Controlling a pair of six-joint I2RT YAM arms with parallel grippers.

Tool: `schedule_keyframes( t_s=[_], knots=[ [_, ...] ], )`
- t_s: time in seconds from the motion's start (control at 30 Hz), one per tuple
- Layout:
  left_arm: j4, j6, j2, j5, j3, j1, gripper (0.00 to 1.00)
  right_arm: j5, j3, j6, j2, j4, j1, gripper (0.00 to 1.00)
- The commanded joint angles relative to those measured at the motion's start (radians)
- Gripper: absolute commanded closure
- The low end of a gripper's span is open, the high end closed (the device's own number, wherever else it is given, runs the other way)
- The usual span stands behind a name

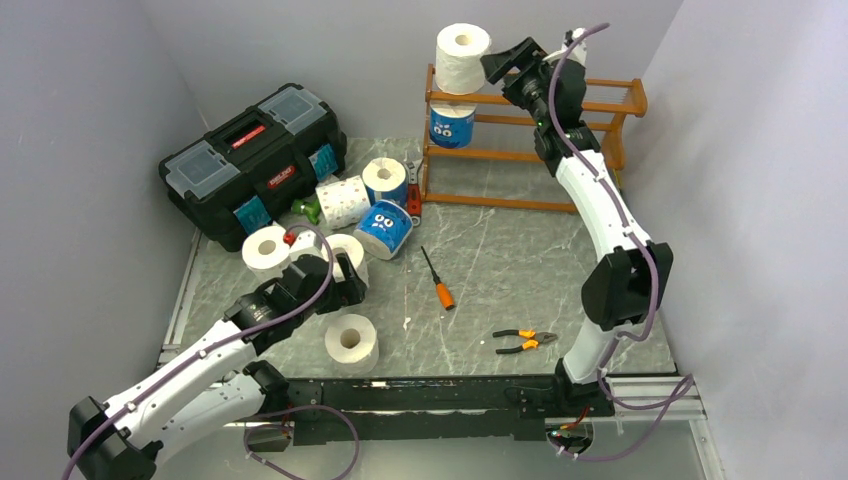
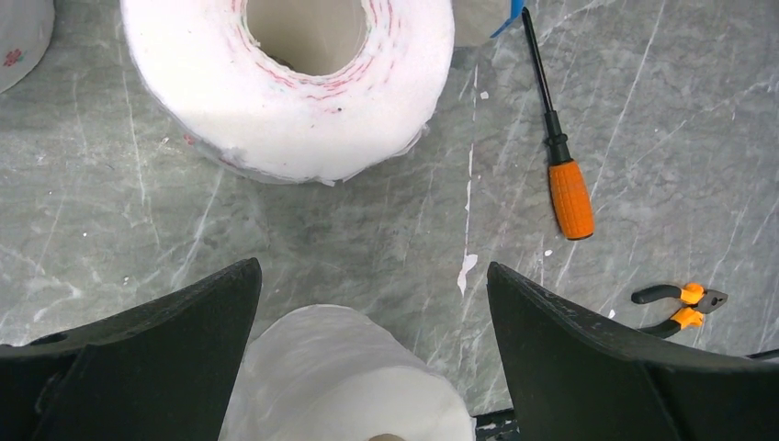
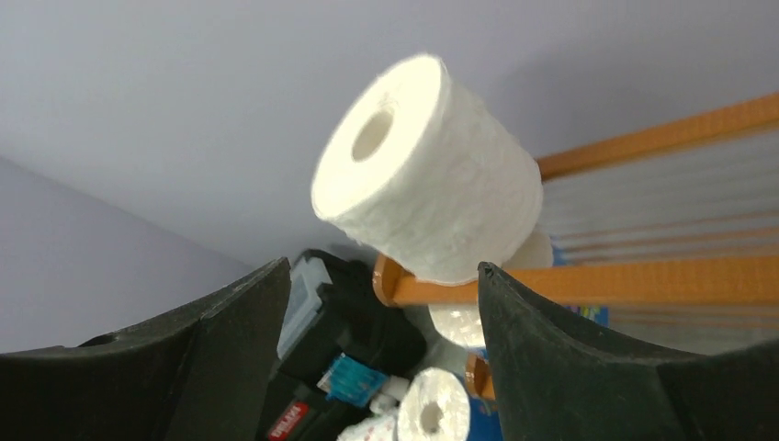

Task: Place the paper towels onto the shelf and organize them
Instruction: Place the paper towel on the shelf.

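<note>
The shelf stands at the back right. One white paper towel roll rests on the left end of its top tier, and a blue-wrapped roll sits on the tier below. My right gripper is open just right of the white roll; the roll lies on the top rail beyond the gripper, free of both fingers. My left gripper hangs open over the loose rolls. In the left wrist view a white roll lies ahead of the gripper and another shows low between its fingers, ungripped.
A black toolbox stands at the back left. Beside it lie two blue-wrapped rolls, a patterned white roll and three white rolls. An orange-handled screwdriver and pliers lie mid-table.
</note>
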Motion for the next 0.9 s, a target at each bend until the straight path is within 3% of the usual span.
schedule_keyframes(
  t_s=[0.0, 0.13, 0.3, 0.53, 0.87],
  knots=[
    [0.048, 0.021, -0.024, 0.01, -0.01, 0.002, 0.01, -0.128, -0.06, 0.112, 0.008, 0.243, -0.074, 0.26],
    [0.021, 0.015, -0.028, -0.005, -0.004, 0.003, 0.0, -0.177, -0.11, 0.26, 0.06, 0.363, -0.121, 0.46],
    [0.012, 0.009, -0.029, -0.013, -0.008, 0.002, 0.01, -0.127, -0.071, 0.252, 0.11, 0.363, -0.125, 0.7],
    [0.022, 0.015, -0.008, -0.014, 0.002, 0.002, 0.01, -0.086, 0.033, 0.249, 0.193, 0.314, -0.124, 0.81],
    [0.036, 0.012, 0.022, 0.008, 0.009, 0.002, 0.01, -0.165, 0.164, 0.236, 0.289, 0.273, -0.107, 0.82]
  ],
)
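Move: The white paper towel roll stands free on the top tier of the shelf, its middle about 10 cm ahead of the right hand, some 4 cm to its left and 1 cm lower. The blue roll on the tier below is roughly 8 cm ahead, 6 cm left and 17 cm below this hand; the shelf's left post is about 9 cm ahead, 10 cm left and 6 cm down. From the left hand the white roll lies about 43 cm ahead, 22 cm right and 27 cm higher. No contact with the white roll can be made out: the right hand swings about 4 cm right, clear of the roll, then reaches some 8 cm forward and down along its right-hand side, rising slightly near the end. Meanwhile the fingers go from three-quarters open to nearly shut, and the wrist rolls about 15 degrees, left side up. ##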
